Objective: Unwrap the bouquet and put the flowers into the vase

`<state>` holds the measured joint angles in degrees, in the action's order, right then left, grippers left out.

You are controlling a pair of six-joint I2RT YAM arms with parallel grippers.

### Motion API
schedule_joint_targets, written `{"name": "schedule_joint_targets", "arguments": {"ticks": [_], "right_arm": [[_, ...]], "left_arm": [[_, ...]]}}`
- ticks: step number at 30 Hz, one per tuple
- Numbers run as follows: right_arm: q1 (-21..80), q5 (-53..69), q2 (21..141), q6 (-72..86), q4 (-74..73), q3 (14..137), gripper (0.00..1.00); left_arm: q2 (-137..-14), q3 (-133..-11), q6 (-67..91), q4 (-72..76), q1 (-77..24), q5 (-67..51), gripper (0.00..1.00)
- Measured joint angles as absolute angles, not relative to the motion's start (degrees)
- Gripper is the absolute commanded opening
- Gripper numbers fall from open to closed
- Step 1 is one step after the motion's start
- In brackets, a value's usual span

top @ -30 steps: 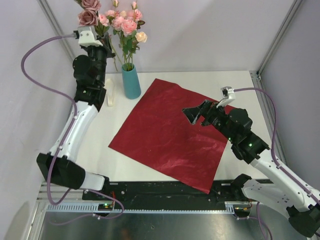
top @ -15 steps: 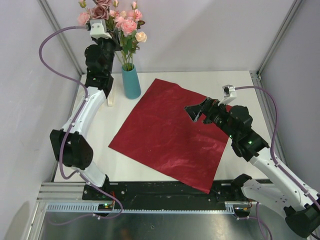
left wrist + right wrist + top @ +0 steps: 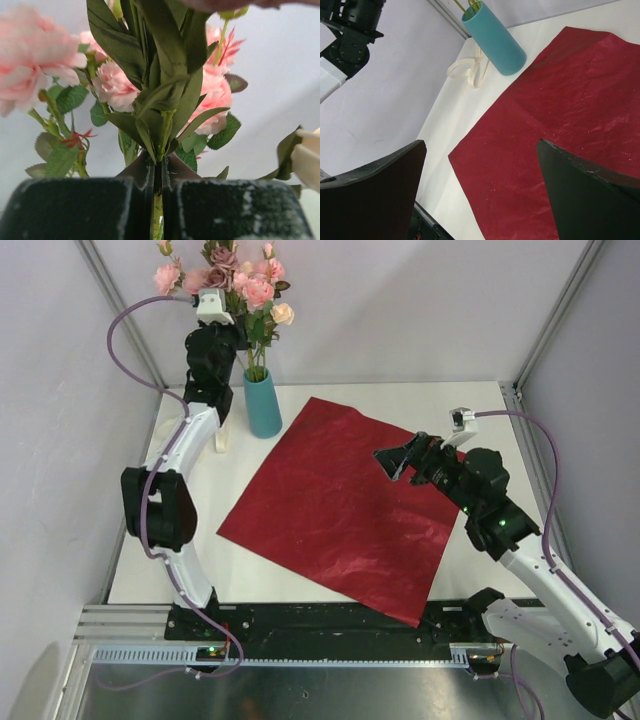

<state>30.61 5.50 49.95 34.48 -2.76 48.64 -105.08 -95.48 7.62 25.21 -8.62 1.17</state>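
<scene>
The teal vase [image 3: 262,403] stands at the back left of the table with several flowers [image 3: 258,290] standing in it. My left gripper [image 3: 228,325] is raised just left of those blooms, shut on the green stem [image 3: 158,175] of another flower whose mauve and pink heads [image 3: 218,262] rise above it. Pink blooms and leaves [image 3: 116,86] fill the left wrist view. The dark red wrapping sheet [image 3: 340,505] lies flat and unfolded on the table. My right gripper [image 3: 396,462] hovers open over the sheet's right part, holding nothing; its view shows the vase [image 3: 495,42] and the sheet [image 3: 560,125].
A cream ribbon [image 3: 224,430] lies loose on the table left of the vase, also seen as the ribbon [image 3: 470,70] in the right wrist view. Frame posts [image 3: 120,310] and pale walls close in the back corners.
My left arm has swung right and down, carrying the held flower from the far left corner to just beside the blooms over the vase. The right arm barely shifted.
</scene>
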Motion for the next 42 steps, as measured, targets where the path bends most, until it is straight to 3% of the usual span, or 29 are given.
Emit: {"name": "schedule_joint_targets", "arguments": {"ticks": [8, 16, 21, 30, 42], "right_arm": [[30.1, 7.2, 51.9, 34.9, -1.6, 48.6, 0.99], [29.9, 8.3, 52.8, 35.2, -1.4, 48.6, 0.99], [29.9, 8.6, 52.8, 35.8, -1.4, 48.6, 0.99], [30.0, 8.7, 51.7, 37.6, -1.5, 48.3, 0.99], [31.4, 7.9, 49.4, 39.5, -3.8, 48.1, 0.98]], "left_arm": [[-109.4, -95.5, 9.1, 26.1, -7.3, -4.4, 0.0], [-110.7, -92.2, 9.0, 27.1, -7.1, -5.4, 0.07], [-111.2, -89.3, 9.0, 27.9, -7.1, -5.4, 0.23], [-109.8, -82.1, 10.2, 28.6, -7.0, -6.4, 0.68], [-96.2, -68.6, 12.2, 28.0, -7.0, -8.0, 0.96]]}}
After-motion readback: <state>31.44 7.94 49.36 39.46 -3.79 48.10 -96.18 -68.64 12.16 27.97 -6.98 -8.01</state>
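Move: The left hand already pinches the stem of the mauve roses, above the blue vase. The vase stands about 3 cm ahead of that hand and in line sideways, its middle some 28 cm below. The white ribbon lies roughly 2 cm ahead, 9 cm left and 39 cm below; the red wrapping paper is centred some 24 cm back and 16 cm right, 40 cm below. From the right hand, the vase is about 34 cm ahead, 23 cm left and 19 cm below. Down some 16 cm goes the left hand, easing a little forward early on, to lower the mauve stem into the vase while the fingers tip downward about 15 degrees to near level. In the lower part of the descent the fingers spread wide and let go of the stem, then the hand draws straight back about 8 cm from the vase, rising slightly at the end. ##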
